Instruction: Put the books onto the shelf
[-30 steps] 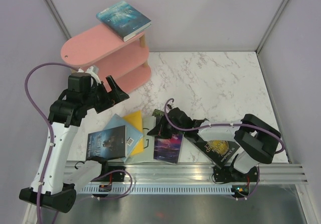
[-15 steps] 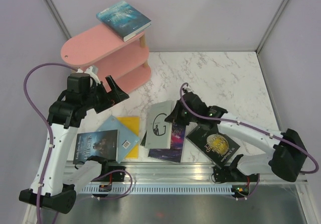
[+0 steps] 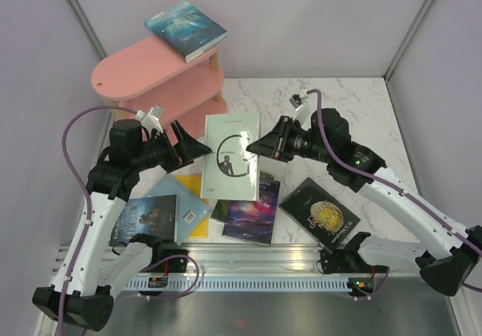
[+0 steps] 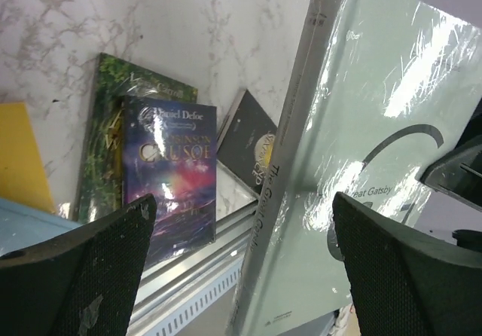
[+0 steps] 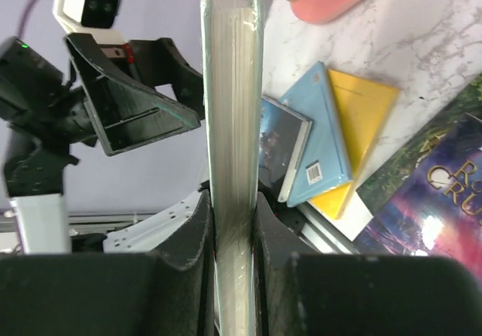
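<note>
My right gripper is shut on the right edge of a grey-white book and holds it in the air over the table's middle. In the right wrist view its page edge is clamped between both fingers. My left gripper stands open just left of that book. In the left wrist view the book's spine runs through the gap between the wide fingers; no contact shows. The pink shelf stands at the back left, with a teal book on its top board.
On the table near the front lie a dark blue book, a light blue one, a yellow one, a purple one over a green one, and a black book with a gold moon. Grey walls close in the sides.
The right arm has lifted the grey-white book off the pile and carried it up and toward the back. The left gripper has swung right, toward the book's spine.
</note>
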You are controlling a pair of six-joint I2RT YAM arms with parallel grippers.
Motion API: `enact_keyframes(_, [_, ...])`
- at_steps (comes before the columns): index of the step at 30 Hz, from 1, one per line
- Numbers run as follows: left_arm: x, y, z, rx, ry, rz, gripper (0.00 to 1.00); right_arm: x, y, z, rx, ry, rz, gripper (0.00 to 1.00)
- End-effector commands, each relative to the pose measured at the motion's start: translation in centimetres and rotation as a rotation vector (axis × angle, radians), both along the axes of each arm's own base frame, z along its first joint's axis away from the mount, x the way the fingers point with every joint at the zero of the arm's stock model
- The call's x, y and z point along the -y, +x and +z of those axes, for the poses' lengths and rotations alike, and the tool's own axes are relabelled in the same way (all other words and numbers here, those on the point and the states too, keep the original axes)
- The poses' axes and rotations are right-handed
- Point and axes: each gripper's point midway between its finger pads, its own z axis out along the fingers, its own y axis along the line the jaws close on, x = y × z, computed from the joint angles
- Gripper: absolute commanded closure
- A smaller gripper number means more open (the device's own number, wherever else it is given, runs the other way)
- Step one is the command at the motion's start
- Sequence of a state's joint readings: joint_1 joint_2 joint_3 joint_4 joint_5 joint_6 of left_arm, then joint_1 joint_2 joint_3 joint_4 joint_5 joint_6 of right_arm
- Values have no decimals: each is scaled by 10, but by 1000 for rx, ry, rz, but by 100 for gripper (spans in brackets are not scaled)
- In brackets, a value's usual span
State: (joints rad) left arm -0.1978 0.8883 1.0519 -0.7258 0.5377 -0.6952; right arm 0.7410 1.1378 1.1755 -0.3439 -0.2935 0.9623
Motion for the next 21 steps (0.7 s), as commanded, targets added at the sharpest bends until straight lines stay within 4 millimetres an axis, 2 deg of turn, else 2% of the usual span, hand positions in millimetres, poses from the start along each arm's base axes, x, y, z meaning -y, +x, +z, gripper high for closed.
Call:
enact_keyframes(1, [19,-7,36,123,-147,-99,0,4,-10,61,101,235,70,100])
enact_keyframes(3, [27,-16,45,125,-219,-157,0,10,-11,70,101,302,75,100])
enact_keyframes(4, [32,-15,49,164,-255,-187,0,10,-10,60,77,299,72,100])
enact_keyframes(6, [41,-28,63,160,-362,-265,1,12,-8,66,90,345,78,100])
enact_keyframes(8, [47,-35,70,177,-453,-329,3,11,-4,62,75,368,81,100])
enact_keyframes(9, [48,-37,72,181,-475,-343,5,11,-5,68,81,400,92,100])
enact_keyframes(10, [49,-37,65,168,-494,-352,6,10,-5,67,75,415,97,100])
enact_keyframes(11, [50,-38,68,165,-520,-370,9,10,-3,74,97,445,104,100])
enact_keyframes(13, [50,-37,59,143,-528,-366,11,9,-4,76,74,481,122,100])
enact_keyframes(14, [50,-37,57,141,-527,-365,17,9,-3,81,89,503,129,100])
enact_keyframes(16, [51,-37,55,137,-530,-364,21,7,-3,80,71,517,145,100])
enact_keyframes(17, [51,-37,55,143,-532,-366,34,7,-5,82,76,529,152,100])
enact_keyframes(19, [51,-37,58,147,-539,-367,51,5,-4,77,62,528,158,100])
enact_keyframes(20, [51,-37,60,151,-543,-368,69,4,-3,75,61,529,160,100])
enact_keyframes(21, [51,-38,65,178,-551,-374,78,3,-1,69,49,524,159,100])
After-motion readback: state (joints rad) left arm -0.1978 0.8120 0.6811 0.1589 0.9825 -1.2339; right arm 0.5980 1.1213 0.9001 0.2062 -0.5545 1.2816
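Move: The Great Gatsby book hangs from the right hand, its middle about 7 cm to that hand's left and 2 cm below. From the open left hand the same middle is some 10 cm to the right and roughly 2 cm up, the spine facing it. On the table about 25 cm below the left hand, Robinson Crusoe lies 15 cm to its right and 5 cm back; the yellow book is 3 cm left and 3 cm back. Rightward, with some rise and drawing back, the left hand goes about 7 cm in all to the spine of the Great Gatsby book, rolling some 30 degrees so its left side drops and swinging clockwise. Its wide-open fingers then close around the spine edge. The right hand keeps its pinch on the page edge, nearly in place, rolling about 20 degrees left side up. ##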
